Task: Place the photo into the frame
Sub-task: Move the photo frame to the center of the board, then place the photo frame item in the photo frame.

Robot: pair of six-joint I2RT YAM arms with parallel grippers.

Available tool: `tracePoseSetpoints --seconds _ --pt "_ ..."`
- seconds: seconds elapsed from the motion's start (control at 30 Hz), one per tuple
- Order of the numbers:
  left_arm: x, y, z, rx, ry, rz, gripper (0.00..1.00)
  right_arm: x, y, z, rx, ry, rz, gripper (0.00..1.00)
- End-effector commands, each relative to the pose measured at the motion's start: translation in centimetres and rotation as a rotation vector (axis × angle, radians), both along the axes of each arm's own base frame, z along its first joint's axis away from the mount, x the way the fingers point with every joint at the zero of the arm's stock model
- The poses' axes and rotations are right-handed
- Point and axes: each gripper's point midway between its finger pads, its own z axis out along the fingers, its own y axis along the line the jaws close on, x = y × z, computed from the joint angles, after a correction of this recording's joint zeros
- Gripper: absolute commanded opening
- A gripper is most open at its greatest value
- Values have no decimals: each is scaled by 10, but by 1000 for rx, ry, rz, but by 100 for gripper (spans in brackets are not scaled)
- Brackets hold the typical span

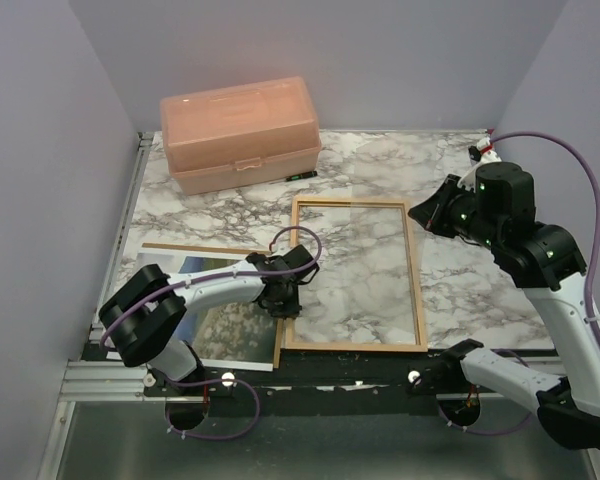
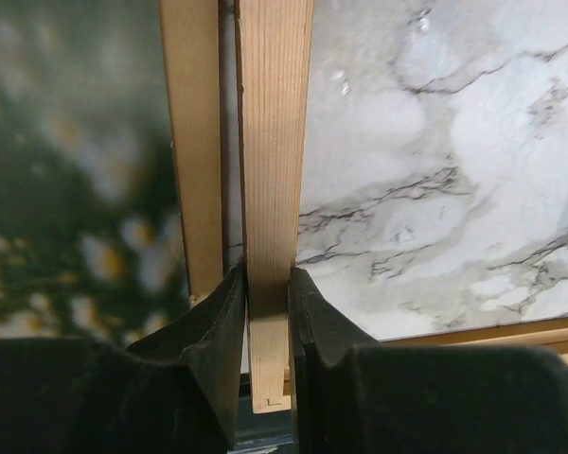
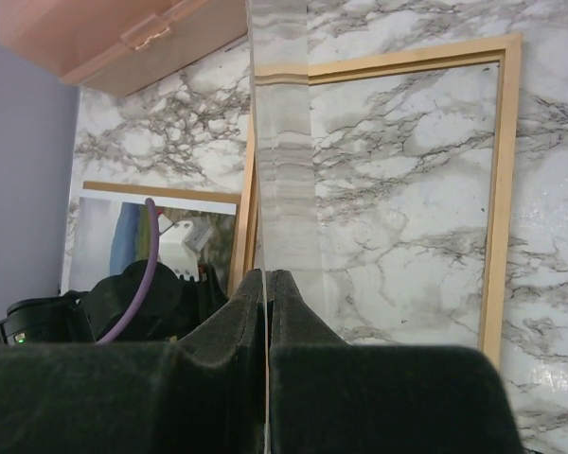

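Observation:
The orange-brown wooden frame [image 1: 417, 290] lies flat on the marble table, mid-right. My left gripper [image 1: 284, 298] is shut on the frame's left rail [image 2: 275, 142], near its front corner. The photo [image 1: 215, 318] lies face up to the left of the frame, partly under my left arm; the left wrist view shows it blurred [image 2: 76, 189]. My right gripper [image 1: 422, 213] hangs above the frame's far right corner, shut on the edge of a clear pane [image 3: 284, 170]. That pane [image 1: 380, 225] slants over the frame [image 3: 500, 189]. The right wrist view shows the photo [image 3: 123, 236] beyond the pane.
A plain brown backing board [image 1: 180, 246] lies under the photo, its edge [image 2: 194, 142] close beside the frame's left rail. A pink plastic box [image 1: 240, 132] stands at the back left. Purple walls close in on both sides. The table's front edge runs just below the frame.

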Motion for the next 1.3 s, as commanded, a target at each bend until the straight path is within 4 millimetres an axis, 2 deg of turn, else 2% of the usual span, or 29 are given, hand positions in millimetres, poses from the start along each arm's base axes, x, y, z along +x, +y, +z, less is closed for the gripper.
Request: tracePoseSetpoints --seconds 0.0,0.1,0.17,0.27,0.37,0.5,0.63,0.73,0.8,0.93,1.03,1.27 --pt "-15 37 -9 98 21 4 11 4 11 6 44 -16 31 0" --pt "-15 37 -5 92 14 -13 16 5 13 0 41 -1 35 0" --pt "-13 31 0 63 2 -32 28 3 16 -4 46 13 53 0" --pt "-11 18 13 -17 -26 -59 54 2 19 -5 51 23 71 0" --pt "-10 7 30 -108 -57 -79 69 3 22 -6 53 30 81 0" --pt "-8 -7 60 -259 -90 -114 71 0 29 -5 76 50 114 0" --pt "6 -13 115 -429 -181 -147 75 -1 37 0 103 58 148 0" --pt "22 -7 158 -543 -259 -143 83 2 40 4 109 53 156 0" --pt "35 -1 184 -591 -313 -121 84 4 44 6 118 56 169 0" --pt "54 6 217 -638 -362 -77 84 10 56 9 128 83 214 1" --pt "58 6 212 -624 -349 -54 82 15 64 11 130 112 243 0" --pt "64 23 155 -470 -281 20 77 27 81 -1 121 196 296 0"
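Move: The left fingers are shut on the left bar of the wooden frame, down at the board; the frame's middle lies about 16 cm to their right and 8 cm ahead. The photo panel lies flat beside that bar, its middle some 21 cm to the left and 1 cm ahead. From the right hand, which holds the clear sheet high up, the frame's middle is about level, 14 cm left and 32 cm below; the frame's right bar is 2 cm right, just as far down. Still pinching the frame's left bar, the left hand drags the frame the last 1.5 cm left and slightly back, then opens, lets go and climbs some 20 cm with a smaller reach forward, its fingers swinging out right and forward. Meanwhile the right hand keeps its grip on the clear sheet and carries it about 7 cm left over the frame, sinking a little, then easing forward and turning counter-clockwise. ##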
